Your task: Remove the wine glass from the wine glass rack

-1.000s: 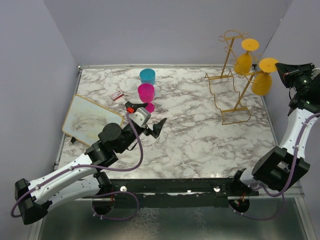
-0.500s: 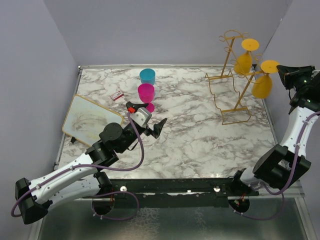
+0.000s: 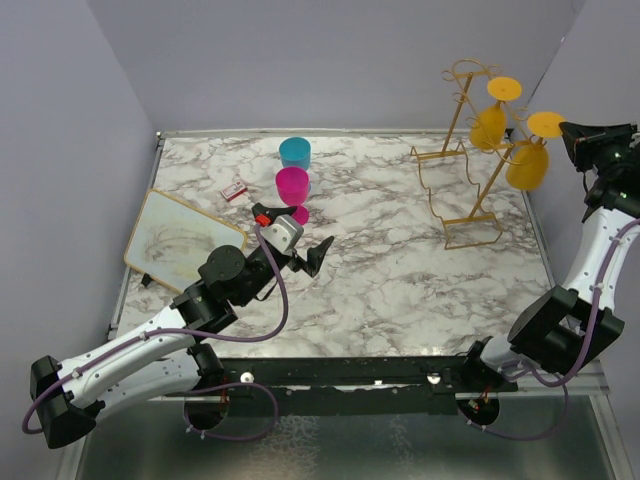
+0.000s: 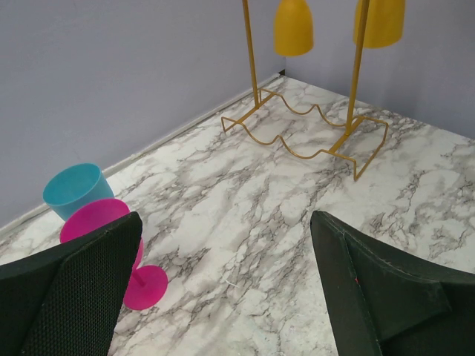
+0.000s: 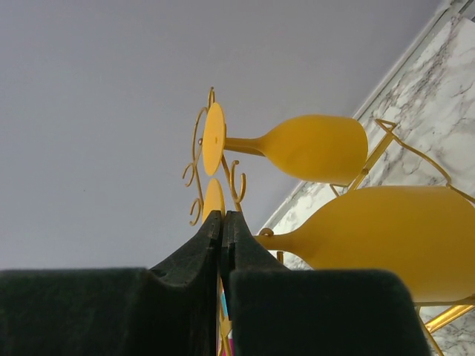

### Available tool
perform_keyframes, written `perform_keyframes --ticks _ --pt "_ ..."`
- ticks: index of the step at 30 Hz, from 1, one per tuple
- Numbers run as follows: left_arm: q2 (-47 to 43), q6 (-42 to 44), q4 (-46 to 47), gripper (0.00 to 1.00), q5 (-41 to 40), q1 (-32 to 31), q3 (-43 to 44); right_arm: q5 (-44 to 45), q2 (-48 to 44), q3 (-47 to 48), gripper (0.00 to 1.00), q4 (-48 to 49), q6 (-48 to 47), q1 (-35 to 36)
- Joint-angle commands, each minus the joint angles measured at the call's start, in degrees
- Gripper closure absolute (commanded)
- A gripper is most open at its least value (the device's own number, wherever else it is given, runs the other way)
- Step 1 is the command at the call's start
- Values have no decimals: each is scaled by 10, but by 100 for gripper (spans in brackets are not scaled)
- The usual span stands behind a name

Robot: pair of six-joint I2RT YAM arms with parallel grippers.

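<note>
The gold wire wine glass rack stands at the back right of the table. A yellow wine glass hangs upside down from its top. A second yellow wine glass hangs upside down at the rack's right side. My right gripper is shut on the rim of its round foot, with the bowl just beyond the fingers. Whether the foot still touches the rack's loops is unclear. My left gripper is open and empty over the middle-left of the table, far from the rack.
A pink wine glass and a blue cup stand at the back centre, just beyond my left gripper. A gold-rimmed tray lies at the left. A small red-and-white item lies near it. Walls close in on three sides.
My right gripper has moved a little right, taking the yellow wine glass by its foot away from the rack's top. The left arm has not moved.
</note>
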Motion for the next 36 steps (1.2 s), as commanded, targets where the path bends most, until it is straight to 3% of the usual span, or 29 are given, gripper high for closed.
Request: perform_keyframes --ticks 1,18,30,36 --pt "-1 4 7 1 -7 -2 -4 38 -12 20 99 -7 2 -4" --pt "-3 5 6 1 -8 -2 -4 37 -29 11 99 2 -16 -14" --pt "5 5 6 1 -8 2 -4 28 -2 127 99 -16 -142 -13" --pt "14 -2 8 1 -3 15 -5 -30 -5 186 99 41 -207 18"
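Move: Hanging upside down with its foot already pinched in the right hand, the yellow wine glass has its middle some 9 cm below that hand, about 3 cm left and 2 cm ahead. The rack's middle is roughly 13 cm left, 4 cm ahead and 18 cm lower; the other yellow glass hangs about 13 cm left, 10 cm ahead and 11 cm lower. From the left hand the pinched glass is about 20 cm ahead, 50 cm right and 4 cm lower. Keeping its shut fingers on the edge of the foot, the right hand first eases back and up by about 1 cm, then rises fast to some 10 cm above its start, taking the glass up and away from the rack's near hooks. During the rise it rolls its left side down by about 20 degrees and tips the fingers up some 10. ##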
